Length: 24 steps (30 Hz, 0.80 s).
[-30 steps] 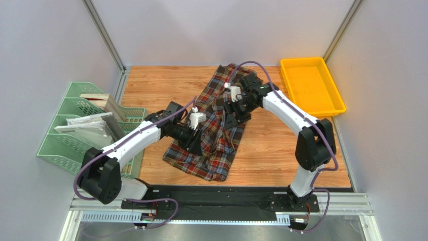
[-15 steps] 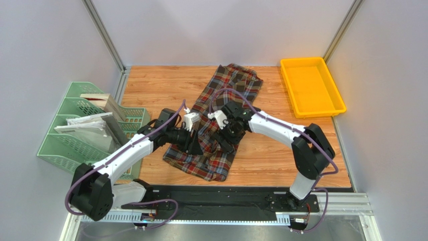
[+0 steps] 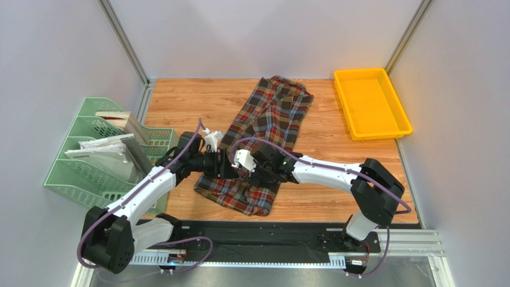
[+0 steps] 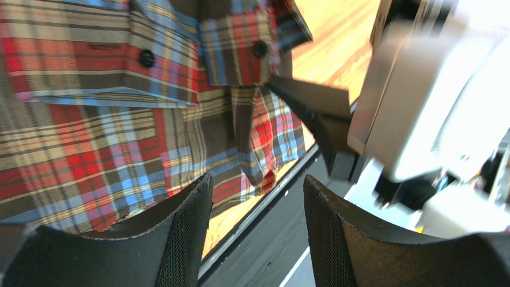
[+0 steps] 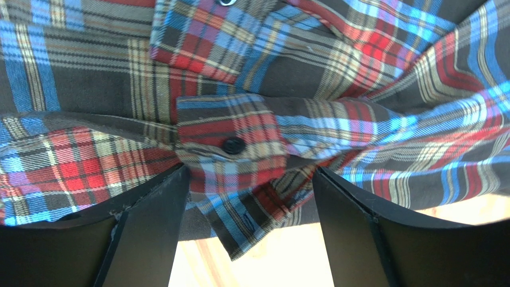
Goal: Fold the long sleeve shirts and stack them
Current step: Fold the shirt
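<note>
The plaid long sleeve shirt (image 3: pixel 272 113) lies lengthwise on the wooden table, its bunched near end (image 3: pixel 242 194) close to the front edge. Both grippers hover over that near end, tips close together. My left gripper (image 3: pixel 227 169) is open; between its fingers (image 4: pixel 179 239) the left wrist view shows only the table edge and black rail, with plaid fabric (image 4: pixel 90 119) to the left. My right gripper (image 3: pixel 251 174) is open too. A buttoned cuff (image 5: pixel 230 146) sits just beyond its fingertips, and its fingers (image 5: pixel 149 221) hold nothing.
A yellow tray (image 3: pixel 371 101) stands at the back right. A green file rack (image 3: pixel 90 173) with papers sits along the left side, beside my left arm. The black base rail (image 3: pixel 263 234) runs along the near edge, just past the shirt's hem.
My right arm has come lower and moved a little toward the shirt's near end. The left gripper has stayed nearly in place. Both grippers have opened wider.
</note>
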Available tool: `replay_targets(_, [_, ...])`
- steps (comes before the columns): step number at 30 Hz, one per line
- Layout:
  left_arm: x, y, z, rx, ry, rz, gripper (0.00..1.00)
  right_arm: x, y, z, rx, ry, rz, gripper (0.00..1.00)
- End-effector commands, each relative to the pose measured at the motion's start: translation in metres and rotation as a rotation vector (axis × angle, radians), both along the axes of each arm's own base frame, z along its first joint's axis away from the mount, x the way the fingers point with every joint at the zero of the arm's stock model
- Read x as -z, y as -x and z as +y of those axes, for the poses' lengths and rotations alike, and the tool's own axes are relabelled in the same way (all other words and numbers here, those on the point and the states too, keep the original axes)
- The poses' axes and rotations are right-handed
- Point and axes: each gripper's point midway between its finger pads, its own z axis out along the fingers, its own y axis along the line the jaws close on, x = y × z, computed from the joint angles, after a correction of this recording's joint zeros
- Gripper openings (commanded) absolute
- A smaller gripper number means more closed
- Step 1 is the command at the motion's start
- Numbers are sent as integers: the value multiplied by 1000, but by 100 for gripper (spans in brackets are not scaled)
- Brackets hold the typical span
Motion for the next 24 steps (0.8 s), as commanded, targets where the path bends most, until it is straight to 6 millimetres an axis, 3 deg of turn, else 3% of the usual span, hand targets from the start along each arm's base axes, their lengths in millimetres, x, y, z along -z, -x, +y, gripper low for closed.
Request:
replay_targets(1, [-13, -4, 3, -57, 44, 3, 63, -9, -8, 10, -63, 0, -108, 80])
replay_targets(5, [-9, 2, 4, -90, 63, 56, 64, -9, -9, 11, -90, 20, -142, 74])
replay_targets(8, [3, 6, 6, -110, 51, 98, 63, -6, -19, 11, -85, 58, -170, 49])
replay_targets(9, [7, 6, 8, -122, 39, 105, 63, -6, -22, 11, -81, 65, -176, 36])
replay_targets(11, [10, 6, 10, -129, 22, 114, 61, -14, -25, 14, -77, 49, -185, 22])
replay_targets(12, [13, 5, 11, -132, 7, 114, 61, -20, -26, 15, -72, 39, -190, 7])
replay_targets(13, [15, 5, 12, -140, -1, 120, 60, -31, -26, 17, -62, 18, -192, 0])
replay_targets(17, [25, 8, 10, -139, -28, 132, 60, -66, -32, 22, -30, -62, -182, 0])
replay_targets(19, [28, 12, 4, -125, -25, 142, 60, -78, -43, 14, 38, -105, -139, 0])
replay_targets(20, [29, 11, 1, -116, -18, 132, 60, -94, -50, 21, 47, -156, -124, 0])
replay_targets(24, [36, 10, -10, -92, -32, 119, 60, -105, -71, 6, 142, -222, -29, 0])
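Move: The sleeve cuff with the black button lies almost between the right fingers, about 1 cm ahead, 1 cm left and 2 cm below the hand point. From this hand, a second buttoned flap lies some 8 cm left, about 2 cm ahead and 3 cm lower; the shirt's near end is roughly 9 cm back, straight behind and 4 cm lower. From the left hand, the cuff is about 8 cm right, level fore and aft, and 8 cm below. The right fingers, wide open and pointing mostly down, sink about 1 cm onto the black-buttoned cuff and pinch it shut. They then lift it, picking up speed, some 7 cm up and 5 cm forward, up along the shirt. The left hand, still half open and empty, sinks about 3 cm and draws back 2 cm, tipping slightly. ##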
